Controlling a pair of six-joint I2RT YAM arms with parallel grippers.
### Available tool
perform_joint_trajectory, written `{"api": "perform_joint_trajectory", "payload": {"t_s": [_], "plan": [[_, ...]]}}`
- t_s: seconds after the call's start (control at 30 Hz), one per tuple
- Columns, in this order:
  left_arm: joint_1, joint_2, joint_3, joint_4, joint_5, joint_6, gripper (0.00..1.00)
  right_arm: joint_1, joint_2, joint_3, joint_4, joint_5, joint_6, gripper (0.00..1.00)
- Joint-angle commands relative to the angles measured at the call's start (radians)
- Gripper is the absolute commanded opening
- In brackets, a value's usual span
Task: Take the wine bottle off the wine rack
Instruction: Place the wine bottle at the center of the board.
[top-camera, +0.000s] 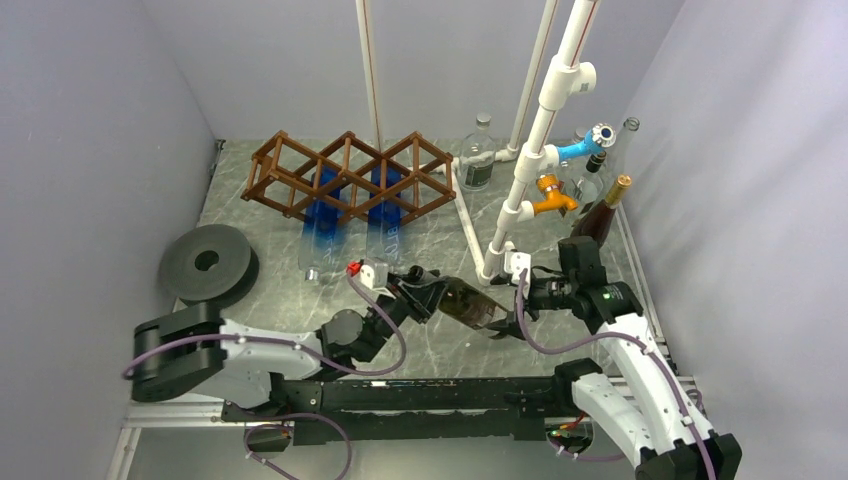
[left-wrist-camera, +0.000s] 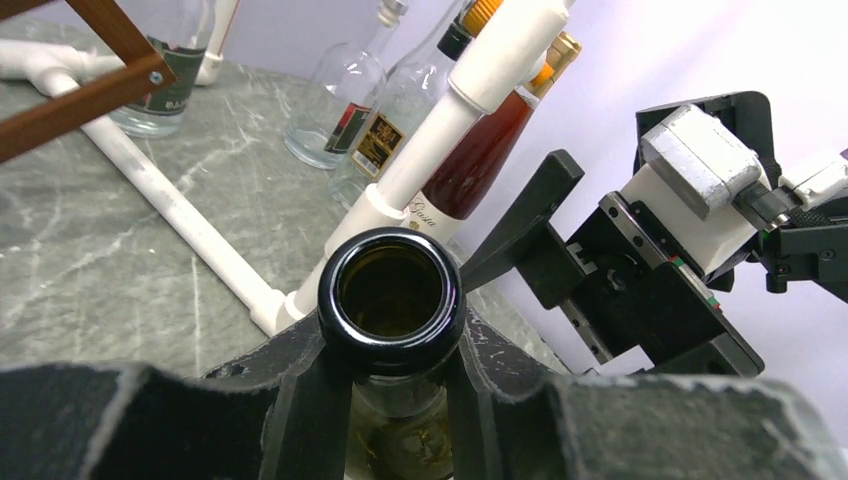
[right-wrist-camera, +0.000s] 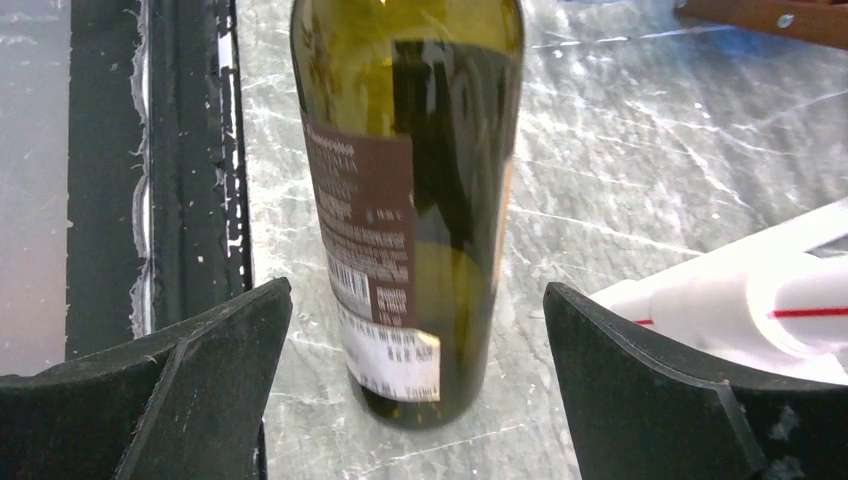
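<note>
The wine bottle (top-camera: 470, 303), dark olive glass with a brown label, hangs tilted over the table in front of the wine rack (top-camera: 348, 178), clear of its cells. My left gripper (top-camera: 430, 293) is shut on the neck. In the left wrist view the open mouth of the wine bottle (left-wrist-camera: 392, 295) sticks out past the left gripper (left-wrist-camera: 392, 375). My right gripper (top-camera: 505, 322) is open at the bottle's base. In the right wrist view the wine bottle (right-wrist-camera: 420, 200) sits between the spread fingers (right-wrist-camera: 200, 380) of the right gripper (right-wrist-camera: 415, 330), with a gap on both sides.
Two blue bottles (top-camera: 325, 215) lie in the rack's cells. A white pipe frame (top-camera: 520, 190) stands just behind the grippers. Several upright bottles (top-camera: 600, 190) crowd the back right corner, and a clear one (top-camera: 478, 155) stands at the back. A black disc (top-camera: 205, 262) lies at the left.
</note>
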Motion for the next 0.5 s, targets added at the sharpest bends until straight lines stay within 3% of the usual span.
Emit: {"api": "perform_joint_trajectory", "payload": {"t_s": [0.0, 0.2, 0.47], "plan": [[0.004, -0.194, 0.037, -0.159, -0.023, 0.041, 0.00, -0.043, -0.046, 0.056, -0.030, -0.073, -0.030, 1.00], [0.018, -0.426, 0.074, -0.559, 0.018, 0.058, 0.00, -0.068, -0.069, 0.062, -0.035, -0.068, -0.034, 1.00], [0.050, -0.601, 0.187, -0.952, 0.038, 0.116, 0.00, -0.068, -0.074, 0.051, 0.004, -0.031, 0.005, 1.00]]}}
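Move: Already gripping the wine bottle by its neck, my left hand needs the middle of the board, about 5 cm to its left, 2 cm ahead and 24 cm below. The foot of the white pipe is 11 cm ahead and 12 cm right; the nearer blue bottle lies about 21 cm ahead and 9 cm left, both down at board level. From my open right hand, the middle is roughly 20 cm left, 4 cm ahead and 16 cm below. I carry the bottle away from my right gripper, swinging my left hand about 6 cm to the left towards mid-board and rolling it some 15 degrees, so that its right side dips and the bottle's base swings down. My grip on the neck stays shut. Meanwhile my right hand, its fingers still wide open, rises about 2 cm. ##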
